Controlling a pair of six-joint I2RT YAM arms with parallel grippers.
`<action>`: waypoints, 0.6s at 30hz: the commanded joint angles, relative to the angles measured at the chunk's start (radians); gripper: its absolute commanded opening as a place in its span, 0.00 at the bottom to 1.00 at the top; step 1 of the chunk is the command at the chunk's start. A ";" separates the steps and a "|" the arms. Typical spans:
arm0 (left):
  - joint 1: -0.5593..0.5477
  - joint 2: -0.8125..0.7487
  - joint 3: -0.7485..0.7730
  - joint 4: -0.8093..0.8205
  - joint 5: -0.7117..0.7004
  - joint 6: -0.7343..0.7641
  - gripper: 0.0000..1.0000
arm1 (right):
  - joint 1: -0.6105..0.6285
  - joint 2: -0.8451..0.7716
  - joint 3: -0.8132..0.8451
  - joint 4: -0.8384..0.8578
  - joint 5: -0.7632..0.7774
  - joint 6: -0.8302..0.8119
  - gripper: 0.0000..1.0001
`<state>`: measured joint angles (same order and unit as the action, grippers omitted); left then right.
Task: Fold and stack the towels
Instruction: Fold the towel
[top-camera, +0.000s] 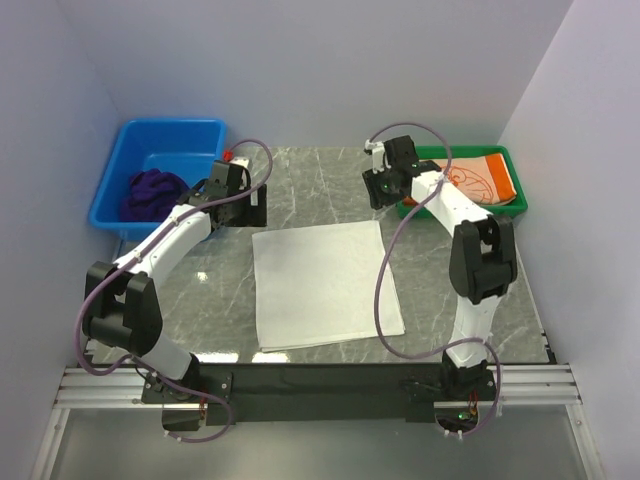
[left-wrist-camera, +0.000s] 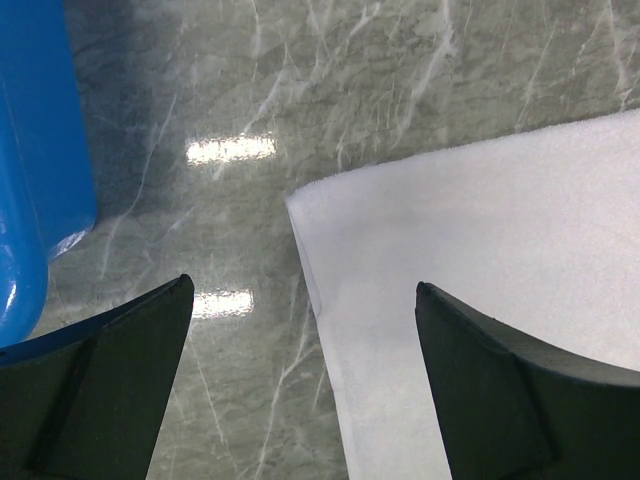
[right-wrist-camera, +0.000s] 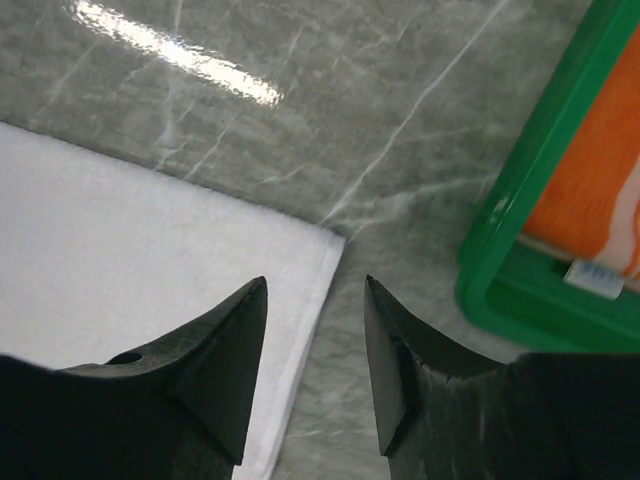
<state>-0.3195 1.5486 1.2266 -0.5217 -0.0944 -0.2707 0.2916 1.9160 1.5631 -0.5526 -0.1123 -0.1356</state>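
A plain white towel (top-camera: 325, 285) lies flat and squared on the marble table, its layered edge showing at the near side. My left gripper (top-camera: 250, 210) hovers over its far left corner (left-wrist-camera: 300, 200), jaws wide open and holding nothing (left-wrist-camera: 305, 290). My right gripper (top-camera: 384, 196) hangs above the far right corner, open, its fingertips straddling the towel's right edge (right-wrist-camera: 315, 283) without holding it. The dark purple towel (top-camera: 152, 192) is bunched in the blue bin. The orange printed towel (top-camera: 480, 178) lies in the green tray (right-wrist-camera: 520, 200).
The blue bin (top-camera: 165, 145) stands at the far left, close to my left fingers (left-wrist-camera: 30, 150). The green tray (top-camera: 512, 205) sits at the far right beside my right gripper. Walls close in on three sides.
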 joint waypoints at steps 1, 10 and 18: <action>0.002 -0.018 0.007 0.006 0.010 0.021 0.98 | -0.017 0.095 0.081 -0.078 -0.099 -0.233 0.50; 0.002 0.018 0.011 0.002 0.015 0.018 0.98 | -0.035 0.245 0.268 -0.239 -0.168 -0.415 0.50; 0.002 0.047 0.011 0.000 0.007 0.014 0.98 | -0.035 0.347 0.368 -0.326 -0.196 -0.450 0.51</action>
<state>-0.3195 1.5894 1.2266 -0.5228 -0.0921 -0.2710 0.2611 2.2250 1.8690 -0.8097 -0.2749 -0.5415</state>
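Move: The white towel's far right corner is nearly straight under my right hand, some 3 cm ahead and about 10 cm below. The green tray's middle lies roughly 16 cm to the right of this hand and 9 cm farther out. For my left hand, the towel's far left corner is about 6 cm ahead, 1 cm left and 13 cm down, with the blue bin centred some 17 cm left and 13 cm ahead. I sink my right hand about 7 cm towards the towel's far right corner, edging slightly forward, then come back up about a centimetre. Meanwhile I swing the wrist some 20 degrees counter-clockwise and tip the half-open fingers more steeply down. My left hand, wide open, waits, then starts to sink 1 to 2 cm towards its own corner. ##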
